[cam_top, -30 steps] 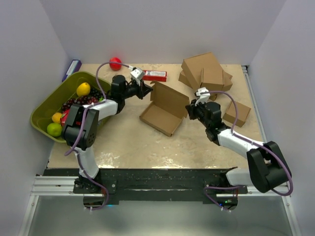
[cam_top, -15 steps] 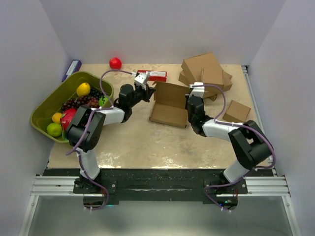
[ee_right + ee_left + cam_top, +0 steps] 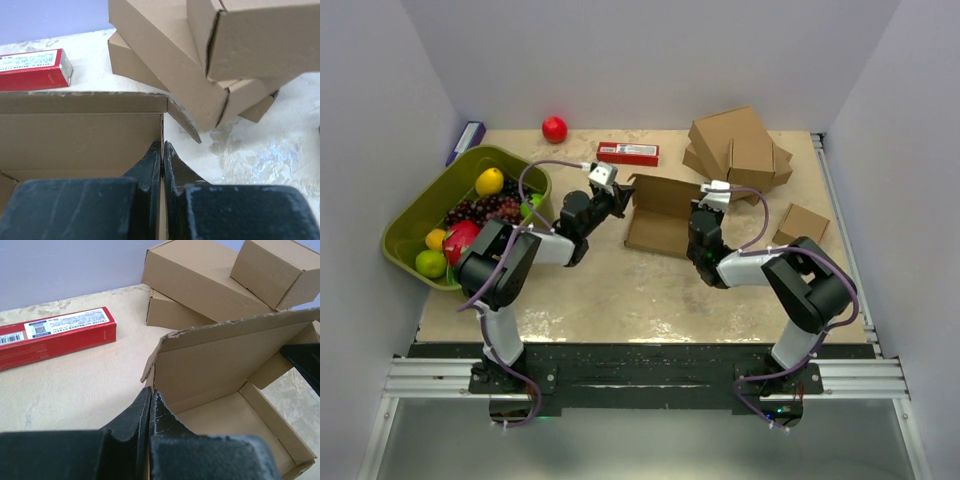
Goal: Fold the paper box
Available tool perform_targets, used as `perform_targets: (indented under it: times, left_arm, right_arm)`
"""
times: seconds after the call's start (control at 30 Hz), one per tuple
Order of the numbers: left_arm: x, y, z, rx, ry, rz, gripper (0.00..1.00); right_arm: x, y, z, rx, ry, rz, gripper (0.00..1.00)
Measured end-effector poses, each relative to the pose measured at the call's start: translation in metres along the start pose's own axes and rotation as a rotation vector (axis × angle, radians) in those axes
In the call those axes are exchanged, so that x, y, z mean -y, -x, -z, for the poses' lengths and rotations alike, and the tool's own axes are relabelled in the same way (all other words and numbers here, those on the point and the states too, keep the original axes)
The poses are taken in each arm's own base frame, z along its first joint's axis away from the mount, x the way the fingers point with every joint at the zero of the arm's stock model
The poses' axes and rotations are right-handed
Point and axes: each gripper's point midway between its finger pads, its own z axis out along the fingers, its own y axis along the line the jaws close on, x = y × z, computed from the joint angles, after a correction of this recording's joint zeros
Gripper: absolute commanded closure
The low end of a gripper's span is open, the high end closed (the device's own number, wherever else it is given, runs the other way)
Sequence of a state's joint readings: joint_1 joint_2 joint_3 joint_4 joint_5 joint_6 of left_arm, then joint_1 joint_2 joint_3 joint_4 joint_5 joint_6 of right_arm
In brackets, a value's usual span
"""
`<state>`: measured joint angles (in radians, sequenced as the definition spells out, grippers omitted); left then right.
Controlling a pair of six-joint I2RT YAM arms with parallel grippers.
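The paper box (image 3: 662, 228) lies in the middle of the table as an open brown tray with its lid flap standing up at the back. My left gripper (image 3: 627, 191) is shut on the left edge of the box's raised lid; in the left wrist view its jaws (image 3: 150, 391) pinch the cardboard edge, with the box's inside (image 3: 225, 365) to their right. My right gripper (image 3: 702, 207) is shut on the right edge of the raised lid. In the right wrist view its jaws (image 3: 162, 146) clamp that edge, and the box's inside (image 3: 80, 135) lies to their left.
A pile of brown cardboard boxes (image 3: 735, 145) stands just behind the right gripper, and a small brown box (image 3: 801, 226) sits to the right. A red carton (image 3: 627, 153) and a red ball (image 3: 554, 128) lie at the back. A green bin (image 3: 418, 205) of fruit fills the left side.
Both grippers have swung the box from a diagonal lie to square with the table and carried it slightly back. The right arm has folded in closer, and the left gripper has barely moved.
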<state>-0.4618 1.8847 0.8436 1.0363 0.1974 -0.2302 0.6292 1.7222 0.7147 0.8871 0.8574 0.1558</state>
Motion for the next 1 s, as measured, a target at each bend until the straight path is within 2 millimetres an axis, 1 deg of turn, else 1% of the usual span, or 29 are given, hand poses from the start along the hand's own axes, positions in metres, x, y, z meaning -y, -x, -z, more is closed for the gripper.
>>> perform_targets:
  times: [0.27, 0.43, 0.6, 0.7, 1.0]
  left_arm:
    - [0.009, -0.008, 0.016, 0.022, 0.028, 0.047, 1.00]
    - [0.016, -0.010, 0.025, 0.020, 0.047, 0.074, 1.00]
    - [0.020, -0.017, 0.035, 0.009, 0.061, 0.103, 1.00]
    - [0.024, -0.022, 0.040, 0.003, 0.068, 0.127, 1.00]
    - [0.033, -0.027, 0.050, 0.011, 0.082, 0.181, 1.00]
  right_arm:
    - [0.002, -0.004, 0.014, 0.023, -0.051, -0.052, 1.00]
    - [0.004, -0.009, 0.019, 0.002, -0.081, -0.091, 1.00]
    - [0.004, -0.013, 0.026, -0.019, -0.095, -0.118, 1.00]
    - [0.004, -0.018, 0.031, -0.031, -0.107, -0.127, 1.00]
    - [0.008, -0.036, 0.049, -0.058, -0.138, -0.144, 1.00]
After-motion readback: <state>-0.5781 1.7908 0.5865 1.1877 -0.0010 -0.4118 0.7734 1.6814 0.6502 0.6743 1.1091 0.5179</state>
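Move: Both grippers already pinch the upright lid panel by its side edges. The tray it is to fold over has its middle about 6 cm back, 8 cm to the right and 12 cm below the left hand, and some 5 cm back, 9 cm left and 11 cm below the right. The red box lies about 15 cm straight ahead of the left hand and 12 cm lower; the stacked boxes stand some 13 cm ahead and 10 cm right of the right hand, about 6 cm lower. Keeping their shut grip on the two sides of the lid panel, both hands draw it back towards the robot and over the open tray, the left about 6 cm back and sinking some 2 cm, the right about 5 cm back and some 3 cm down. The right goes down mostly in the second half, its left side tipping up and its fingers turning slightly clockwise, while the left wrist rolls its left side down a little and tips its fingers slightly downward. ##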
